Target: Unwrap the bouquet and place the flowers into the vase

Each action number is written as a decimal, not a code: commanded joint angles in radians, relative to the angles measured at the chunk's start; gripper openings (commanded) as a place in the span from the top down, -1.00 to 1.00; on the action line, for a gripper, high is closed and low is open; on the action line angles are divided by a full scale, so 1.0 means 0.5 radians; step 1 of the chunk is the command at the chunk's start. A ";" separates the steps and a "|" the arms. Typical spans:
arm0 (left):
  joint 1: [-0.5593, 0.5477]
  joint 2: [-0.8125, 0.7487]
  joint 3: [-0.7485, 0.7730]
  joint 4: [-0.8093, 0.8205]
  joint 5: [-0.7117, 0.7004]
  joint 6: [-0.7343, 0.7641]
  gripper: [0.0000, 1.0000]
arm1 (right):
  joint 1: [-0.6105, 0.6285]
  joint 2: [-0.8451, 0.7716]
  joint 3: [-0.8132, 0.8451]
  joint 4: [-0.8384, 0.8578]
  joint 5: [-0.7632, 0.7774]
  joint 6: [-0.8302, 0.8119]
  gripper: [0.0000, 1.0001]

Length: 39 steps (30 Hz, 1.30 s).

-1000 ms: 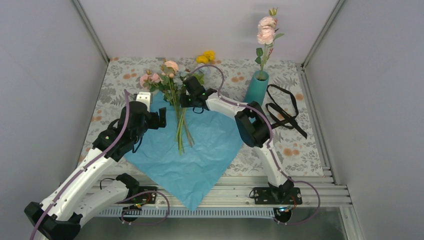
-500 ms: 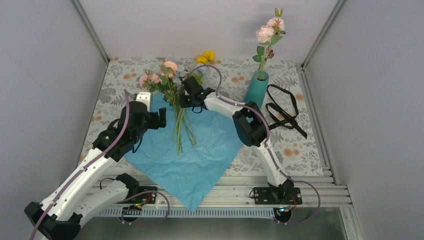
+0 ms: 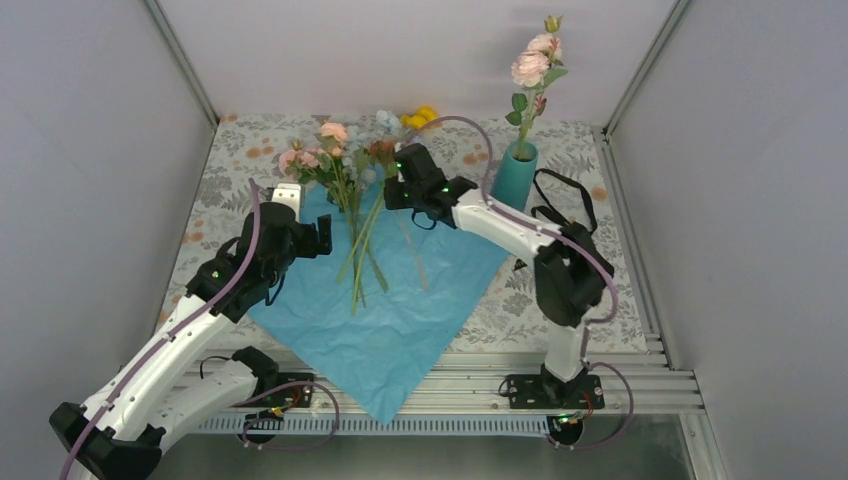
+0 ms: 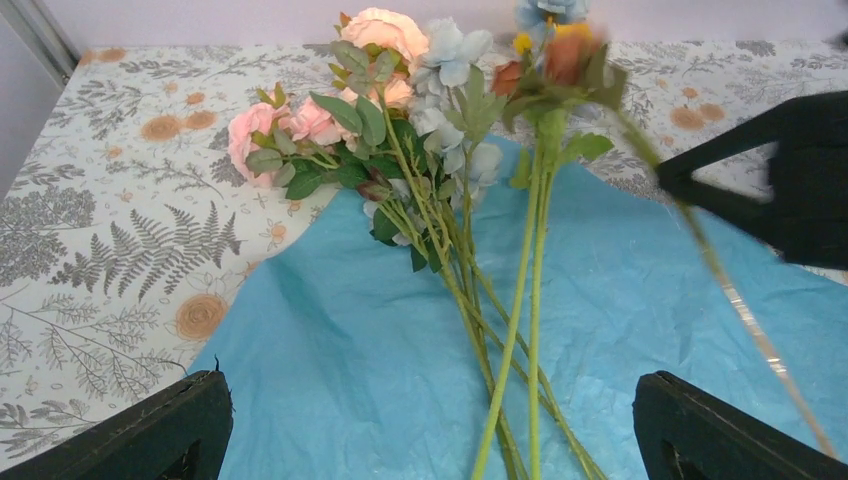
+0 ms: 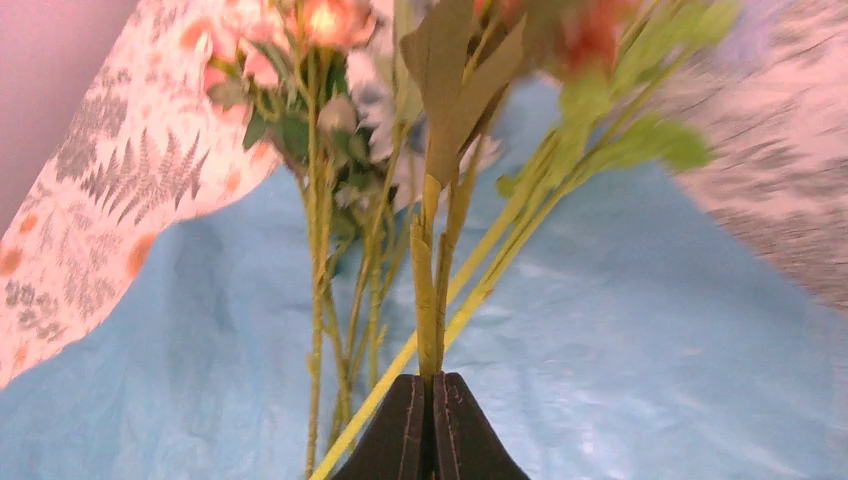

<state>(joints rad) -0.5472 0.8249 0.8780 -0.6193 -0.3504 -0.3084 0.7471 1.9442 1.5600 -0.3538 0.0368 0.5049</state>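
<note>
The bouquet's blue paper [image 3: 385,300] lies unfolded and flat on the table. Several flowers [image 3: 335,165] rest on it, blooms toward the back, stems [image 4: 520,330] pointing forward. My right gripper [image 3: 393,190] hovers over the paper's back corner, shut on a couple of green stems [image 5: 430,290]. Their orange blooms [image 3: 388,145] are lifted off the pile. The teal vase [image 3: 513,180] stands at the back right with a pink rose [image 3: 530,65] in it. My left gripper [image 3: 325,237] stays wide open at the paper's left edge, its fingers [image 4: 150,440] well clear of the lying stems.
A black strap [image 3: 565,215] lies looped on the floral tablecloth [image 3: 225,200] to the right of the vase. Grey walls close in the left, back and right sides. A metal rail [image 3: 640,385] runs along the near edge.
My right gripper has shut on a couple of stems and carried them up and to the right, away from the pile. The rose in the vase has swayed. The left arm has not moved.
</note>
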 commanded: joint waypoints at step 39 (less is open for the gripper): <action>-0.008 0.051 -0.010 0.017 0.045 -0.009 -1.00 | -1.066 -1.131 -0.572 1.713 -0.070 -1.008 0.92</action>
<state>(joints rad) -0.5472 0.8509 0.8780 -0.6224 -0.3397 -0.3248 0.2569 1.3197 1.1915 0.3630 0.0647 0.0216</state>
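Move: The right hand already holds the red-orange flower by its upper stem, raised over the paper. The teal vase it is bound for, with a pink rose already in it, stands about 25 cm to its right and 3 cm farther out, its middle some 2 cm lower. The pink flowers lie roughly 12 cm ahead and 15 cm left; the black strap is 38 cm right, level with the hand. From the idle left hand the vase is about 17 cm ahead and 38 cm right. Keeping the flower stem pinched between its shut fingers, the right hand swings it up and away from the bouquet to the vase, rising about 30 cm and going some 27 cm right. The climb dominates at first, then the rightward sweep quickens. All the way the wrist tips the fingers up, by about 60 degrees, with a small clockwise turn, bringing the stem upright. ##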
